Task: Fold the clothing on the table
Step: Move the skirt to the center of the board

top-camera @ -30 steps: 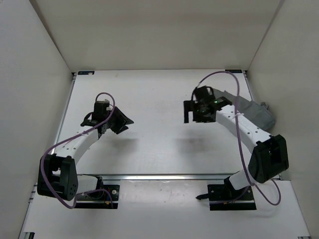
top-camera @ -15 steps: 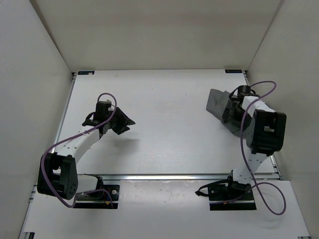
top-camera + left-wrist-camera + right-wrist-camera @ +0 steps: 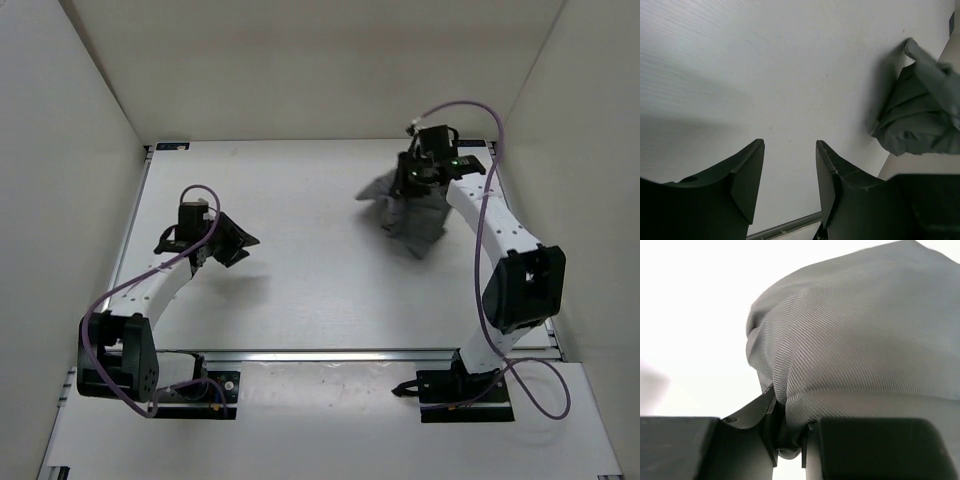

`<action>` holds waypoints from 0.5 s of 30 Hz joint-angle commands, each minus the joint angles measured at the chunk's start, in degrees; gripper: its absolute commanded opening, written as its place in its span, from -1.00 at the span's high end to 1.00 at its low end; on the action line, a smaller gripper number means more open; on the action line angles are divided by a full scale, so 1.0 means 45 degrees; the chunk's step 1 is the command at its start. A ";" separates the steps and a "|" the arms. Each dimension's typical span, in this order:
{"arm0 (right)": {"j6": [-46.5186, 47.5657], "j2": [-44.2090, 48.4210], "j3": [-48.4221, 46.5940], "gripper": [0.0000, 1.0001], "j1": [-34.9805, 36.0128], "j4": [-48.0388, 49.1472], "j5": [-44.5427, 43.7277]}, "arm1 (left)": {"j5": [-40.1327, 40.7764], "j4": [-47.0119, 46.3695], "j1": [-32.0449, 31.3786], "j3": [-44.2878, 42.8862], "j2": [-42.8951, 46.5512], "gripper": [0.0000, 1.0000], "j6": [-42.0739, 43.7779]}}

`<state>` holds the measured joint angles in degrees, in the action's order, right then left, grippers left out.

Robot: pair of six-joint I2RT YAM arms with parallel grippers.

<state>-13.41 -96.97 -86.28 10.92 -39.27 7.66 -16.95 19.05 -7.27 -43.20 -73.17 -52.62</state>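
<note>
The clothing (image 3: 408,215), a bunched grey fabric, hangs over the back right part of the white table (image 3: 300,200). My right gripper (image 3: 422,176) is shut on its upper edge. In the right wrist view a fold of ribbed grey clothing (image 3: 855,340) is pinched between the jaws of the right gripper (image 3: 788,432). My left gripper (image 3: 236,241) is open over the table's left side, far from the garment. In the left wrist view the left gripper (image 3: 789,172) holds nothing, and the clothing (image 3: 920,117) shows at the right edge.
White walls close in the table on the left, back and right. A metal rail (image 3: 350,353) runs along the near edge by the arm bases. Small black brackets (image 3: 172,147) mark the back corners. The right arm's purple cable (image 3: 470,110) loops above its wrist.
The right gripper went from open to shut on the clothing and carried it from the right edge toward the back middle, lifted. The left arm shifted slightly left.
</note>
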 commanded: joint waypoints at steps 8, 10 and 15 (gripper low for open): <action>-0.2410 0.4903 0.4668 0.88 -0.0179 0.3061 0.5521 | 0.0134 0.1451 0.1361 -0.2391 0.1455 -0.16 0.1009; -0.2604 0.5587 0.6408 0.24 -0.0433 0.2480 0.5216 | 0.0250 0.1432 0.1148 -0.2431 0.1552 -0.18 0.1107; -0.2138 0.7171 0.8803 -0.71 -0.1038 0.0020 0.1279 | 0.0503 0.1684 -0.0351 -0.2295 0.0345 -0.20 0.1848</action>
<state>-22.92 -69.52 -46.24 7.01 -34.92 22.35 -15.64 24.25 -4.91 -53.12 -69.19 -47.16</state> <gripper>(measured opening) 0.848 0.603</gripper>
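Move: The right hand holds the bunched skirt, whose middle hangs about 4 cm back from its fingers and 5 cm below, neither left nor right. The board's centre, where the skirt is to go, lies roughly 17 cm left of this hand, 12 cm back and 16 cm down. From the left hand that centre is some 16 cm to the right, level fore and aft, about 10 cm below. Right hand flings skirt 12 cm up and left, then back and down, letting go; left hand rises 8 cm. ##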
